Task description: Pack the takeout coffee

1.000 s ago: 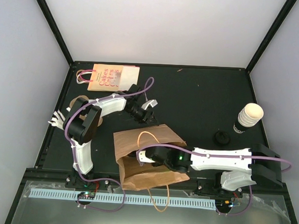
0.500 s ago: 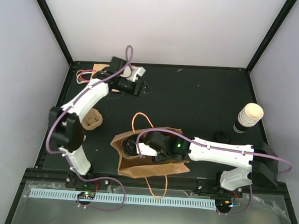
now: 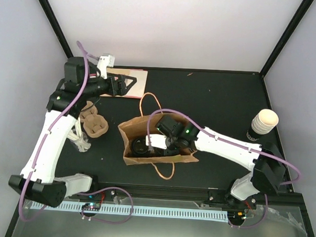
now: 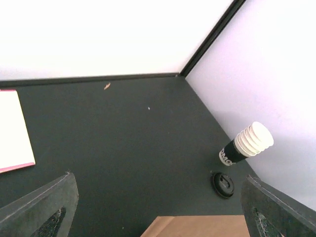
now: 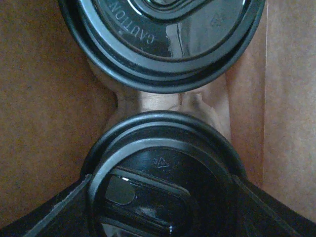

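Observation:
The brown paper bag stands open-topped in the middle of the table. My right gripper reaches down inside it. In the right wrist view its fingers press both sides of a takeout coffee, seen from above as a round black lid. Just beyond, a second black-lidded cup sits against the bag's brown wall. One black lid shows through the bag's mouth from above. My left gripper hangs open and empty high over the back left, well away from the bag.
A stack of lidless cream cups stands at the right edge, with a loose black lid lying beside it. Brown pulp cup trays lie at the left. A flat cream paper bag lies at the back left.
My left arm swung up and back from beside the bag to the back left, and its jaws opened wide. The right gripper went deeper into the bag, which shifted away from the near edge.

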Available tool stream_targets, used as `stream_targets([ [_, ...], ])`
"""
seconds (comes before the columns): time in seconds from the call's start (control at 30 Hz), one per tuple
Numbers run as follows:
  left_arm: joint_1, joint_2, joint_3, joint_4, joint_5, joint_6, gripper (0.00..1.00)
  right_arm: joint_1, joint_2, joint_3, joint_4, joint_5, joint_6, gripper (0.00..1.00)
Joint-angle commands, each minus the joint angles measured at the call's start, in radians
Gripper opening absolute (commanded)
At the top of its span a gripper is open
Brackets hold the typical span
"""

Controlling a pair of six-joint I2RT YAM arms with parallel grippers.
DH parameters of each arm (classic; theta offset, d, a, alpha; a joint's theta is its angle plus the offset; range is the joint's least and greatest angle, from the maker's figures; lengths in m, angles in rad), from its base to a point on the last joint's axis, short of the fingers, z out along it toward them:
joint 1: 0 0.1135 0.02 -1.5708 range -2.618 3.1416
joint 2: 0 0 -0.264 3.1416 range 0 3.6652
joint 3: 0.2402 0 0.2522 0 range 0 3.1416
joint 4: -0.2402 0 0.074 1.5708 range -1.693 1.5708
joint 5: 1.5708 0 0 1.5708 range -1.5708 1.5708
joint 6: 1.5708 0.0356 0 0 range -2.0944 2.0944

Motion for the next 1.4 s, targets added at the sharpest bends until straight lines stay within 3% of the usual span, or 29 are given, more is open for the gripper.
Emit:
stream_targets([
  [0.0, 0.007, -0.050, -0.010, 0.016, -0.036, -0.032, 0.93, -0.067, 0.078, 0.005, -0.156, -0.132, -0.040, 0.42],
  [0.27, 0.007, -0.142, -0.048, -0.044, 0.007, -0.047, 0.93, -0.111, 0.240, 0.134, -0.267, -0.211, -0.089, 0.42],
  [0.6, 0.007, -0.267, -0.112, -0.153, 0.016, -0.033, 0.93, -0.136, 0.319, 0.112, -0.263, -0.221, -0.100, 0.44],
  [0.83, 0.007, -0.315, -0.154, -0.189, 0.019, -0.028, 0.93, -0.137, 0.273, 0.053, -0.189, -0.174, -0.091, 0.43],
  [1.37, 0.006, -0.369, -0.167, -0.259, 0.040, -0.024, 0.93, -0.194, 0.230, 0.046, -0.189, -0.322, -0.132, 0.44],
])
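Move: The right hand is already down inside the leaning paper bag, gripping a lidded cup. The bag's middle is about 5 cm to its left and 2 cm forward, at much the same height. The other lidded cup stands some 10 cm to its left, level fore and aft, about 4 cm lower. From the high, empty left hand the bag lies roughly 14 cm back, 15 cm right and 25 cm down; the spare cup carrier is about 17 cm left, 1 cm forward and 36 cm down. Still gripping the lidded cup inside the bag, the right hand pushes forward about 3 cm, mostly early on, and turns some 15 degrees so that its fingers come from slanting forward to pointing nearly straight down fore and aft. The left hand, high up and wide open, draws back about 11 cm to come in above and beside the bag's left end. ##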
